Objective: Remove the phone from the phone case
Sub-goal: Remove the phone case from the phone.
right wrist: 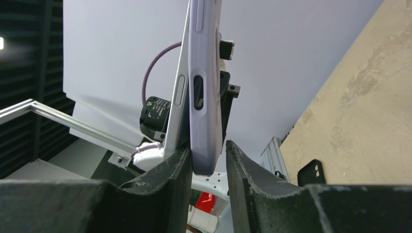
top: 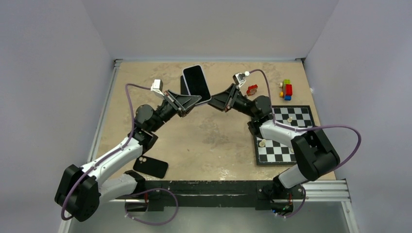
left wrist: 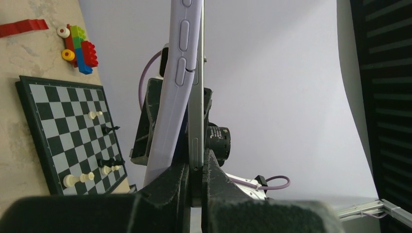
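Note:
The phone [top: 197, 82], screen up, hangs in the air over the back middle of the table between both arms. My left gripper [top: 194, 100] is shut on its lower left edge; in the left wrist view the fingers [left wrist: 167, 187] clamp the silver phone edge [left wrist: 196, 107]. There the lilac phone case [left wrist: 171, 97] stands peeled away from the phone on one side. My right gripper [top: 214, 100] has closed in on the lower right corner. In the right wrist view the case [right wrist: 206, 97] sits between its jaws [right wrist: 208, 155], beside the phone's silver edge [right wrist: 178, 97].
A black phone case [top: 150, 166] lies on the table near the left arm's base. A chessboard [top: 286, 133] with several pieces sits at the right under the right arm. Toy bricks [top: 286, 90] and a small red object [top: 251, 90] lie behind it.

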Controlling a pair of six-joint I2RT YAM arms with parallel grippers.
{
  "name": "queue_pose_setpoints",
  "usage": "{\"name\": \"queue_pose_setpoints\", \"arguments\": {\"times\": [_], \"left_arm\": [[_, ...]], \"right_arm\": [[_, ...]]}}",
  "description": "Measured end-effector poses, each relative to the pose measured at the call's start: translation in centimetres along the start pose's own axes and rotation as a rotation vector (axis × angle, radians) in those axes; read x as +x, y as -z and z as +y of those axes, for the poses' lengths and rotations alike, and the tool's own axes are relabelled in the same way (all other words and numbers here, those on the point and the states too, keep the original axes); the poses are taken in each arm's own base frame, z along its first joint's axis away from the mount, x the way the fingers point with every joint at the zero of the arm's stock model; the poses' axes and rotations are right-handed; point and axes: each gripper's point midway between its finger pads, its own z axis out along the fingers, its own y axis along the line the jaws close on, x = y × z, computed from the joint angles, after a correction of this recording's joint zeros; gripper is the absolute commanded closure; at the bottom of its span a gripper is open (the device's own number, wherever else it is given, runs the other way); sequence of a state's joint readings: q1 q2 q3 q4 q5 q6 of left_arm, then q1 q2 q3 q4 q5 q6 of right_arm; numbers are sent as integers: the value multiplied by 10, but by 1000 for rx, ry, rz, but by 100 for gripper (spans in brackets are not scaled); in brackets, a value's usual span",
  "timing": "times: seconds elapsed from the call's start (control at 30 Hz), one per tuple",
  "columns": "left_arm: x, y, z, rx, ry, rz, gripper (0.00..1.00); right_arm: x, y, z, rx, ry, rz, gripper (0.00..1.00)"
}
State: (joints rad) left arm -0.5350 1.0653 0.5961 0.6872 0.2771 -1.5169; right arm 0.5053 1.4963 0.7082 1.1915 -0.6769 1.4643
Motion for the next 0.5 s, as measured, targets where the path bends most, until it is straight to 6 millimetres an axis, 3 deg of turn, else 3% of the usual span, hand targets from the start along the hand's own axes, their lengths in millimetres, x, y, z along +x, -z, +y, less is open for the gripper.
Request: {"name": "queue_pose_setpoints", "arguments": {"times": [0.13,0.27,0.5], "left_arm": [[1,-1,2,-1,12,9,100],[-1,-2,1,4,11,0,100],[-2,-2,-2,14,8,-4,100]], "right_arm": [[-4,-9,-2,-5,-6,1,76],[-6,-14,-1,-13,-8,5,99],[-5,-17,-3,-23,-21,-1,100]]}}
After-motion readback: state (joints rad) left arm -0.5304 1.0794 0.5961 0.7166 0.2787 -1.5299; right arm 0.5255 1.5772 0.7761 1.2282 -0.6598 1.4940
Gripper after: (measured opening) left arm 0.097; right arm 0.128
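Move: The lavender case hangs half off, just under the phone. From the right fingertips, its middle lies about 6 cm ahead and 5 cm left, at much the same height; its near right corner is only 1-2 cm off, ahead and left. The phone's middle is right above it, 6 cm ahead and 5 cm left of the right hand. From the left hand, which pinches the phone's near end, the case is about 6 cm ahead, 1 cm left and slightly lower. Slide the right gripper some 2 cm left and forward so the case's near corner goes deeper between its fingers, then shut the fingers from about a third open and pinch the case alone, leaving the phone outside them. Hold the left hand still, keeping its grip on the phone. ##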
